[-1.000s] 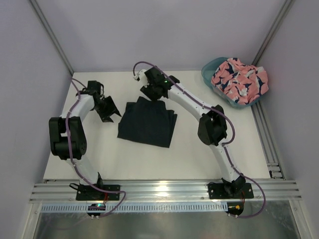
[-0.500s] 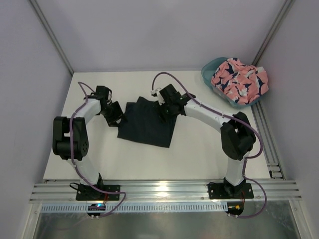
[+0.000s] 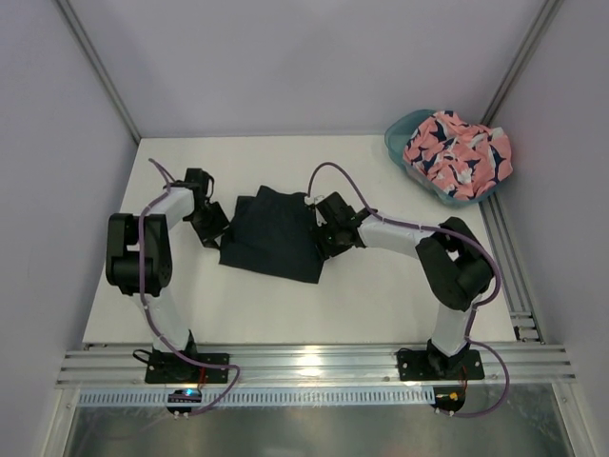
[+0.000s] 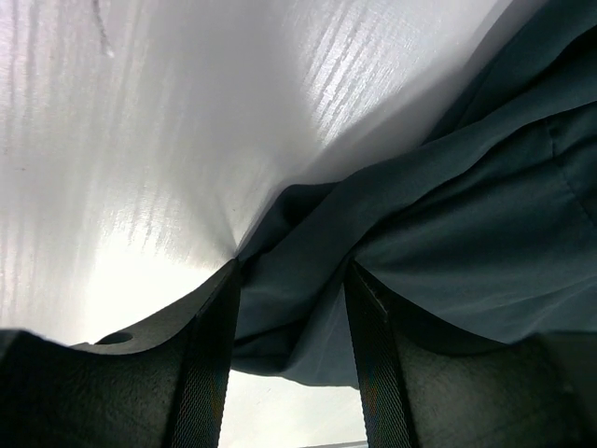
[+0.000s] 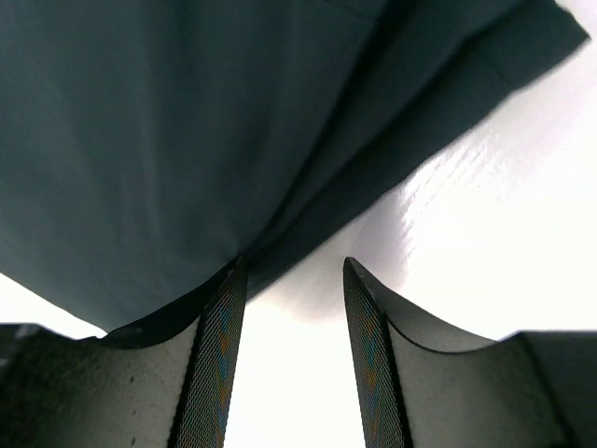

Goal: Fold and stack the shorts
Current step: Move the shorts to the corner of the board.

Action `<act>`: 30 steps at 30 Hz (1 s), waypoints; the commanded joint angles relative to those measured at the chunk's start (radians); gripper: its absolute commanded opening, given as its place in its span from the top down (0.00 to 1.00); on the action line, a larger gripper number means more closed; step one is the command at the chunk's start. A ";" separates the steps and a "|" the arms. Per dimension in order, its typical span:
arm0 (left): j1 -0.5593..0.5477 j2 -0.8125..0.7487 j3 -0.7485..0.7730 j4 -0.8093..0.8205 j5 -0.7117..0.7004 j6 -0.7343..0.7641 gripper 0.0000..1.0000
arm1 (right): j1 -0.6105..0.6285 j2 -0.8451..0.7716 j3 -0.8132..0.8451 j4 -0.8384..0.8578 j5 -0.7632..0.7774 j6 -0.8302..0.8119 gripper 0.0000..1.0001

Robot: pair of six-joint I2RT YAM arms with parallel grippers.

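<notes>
The dark navy shorts (image 3: 271, 238) lie partly folded on the white table (image 3: 362, 295). My left gripper (image 3: 217, 228) is low at their left edge. In the left wrist view its jaws (image 4: 293, 271) stand apart with a bunched fold of the dark fabric (image 4: 466, 233) between them, not pinched. My right gripper (image 3: 324, 238) is low at the shorts' right edge. Seen from the right wrist, it (image 5: 289, 266) is open: one finger touches the fabric's (image 5: 140, 140) rim and bare table shows in the gap. The salmon pink printed shorts (image 3: 457, 148) are heaped at the back right.
The pink shorts sit in a translucent teal tub (image 3: 398, 133) at the table's far right corner. An aluminium rail (image 3: 314, 365) runs along the near edge by the arm bases. Frame posts rise at both back corners.
Both grippers have come down to the dark shorts: the left moved mostly down to their left edge, the right swung from the far edge to the right edge. The shorts shifted slightly left.
</notes>
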 commanded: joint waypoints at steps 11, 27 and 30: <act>-0.071 -0.020 0.232 -0.028 0.146 0.223 0.48 | 0.001 -0.133 0.038 -0.023 0.015 0.007 0.51; -0.157 0.199 0.428 0.051 0.339 0.334 0.54 | 0.001 -0.307 0.057 -0.095 0.031 -0.013 0.51; -0.145 0.257 0.459 0.033 0.325 0.287 0.53 | 0.001 -0.321 0.054 -0.101 0.031 -0.021 0.51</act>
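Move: The left fingers are down at the left edge of the shorts. The middle of the shorts lies about 13 cm to the left hand's right and 1 cm farther out, their raised far edge about 13 cm ahead and 10 cm right, and their near-left corner about 5 cm back and straight in line, all roughly 1 cm lower. From the right hand, the shorts' middle is some 12 cm left, 4 cm ahead and 1 cm lower. Both hands come free of the sides of the shorts, fingers staying half open. The left one rises about 9 cm while going forward, swings right over the cloth and sinks again towards its far edge, ending some 12 cm right and 8 cm ahead and still a little above it, the wrist turning about 30 degrees clockwise. The right one lifts nearly straight up beside the right edge. ##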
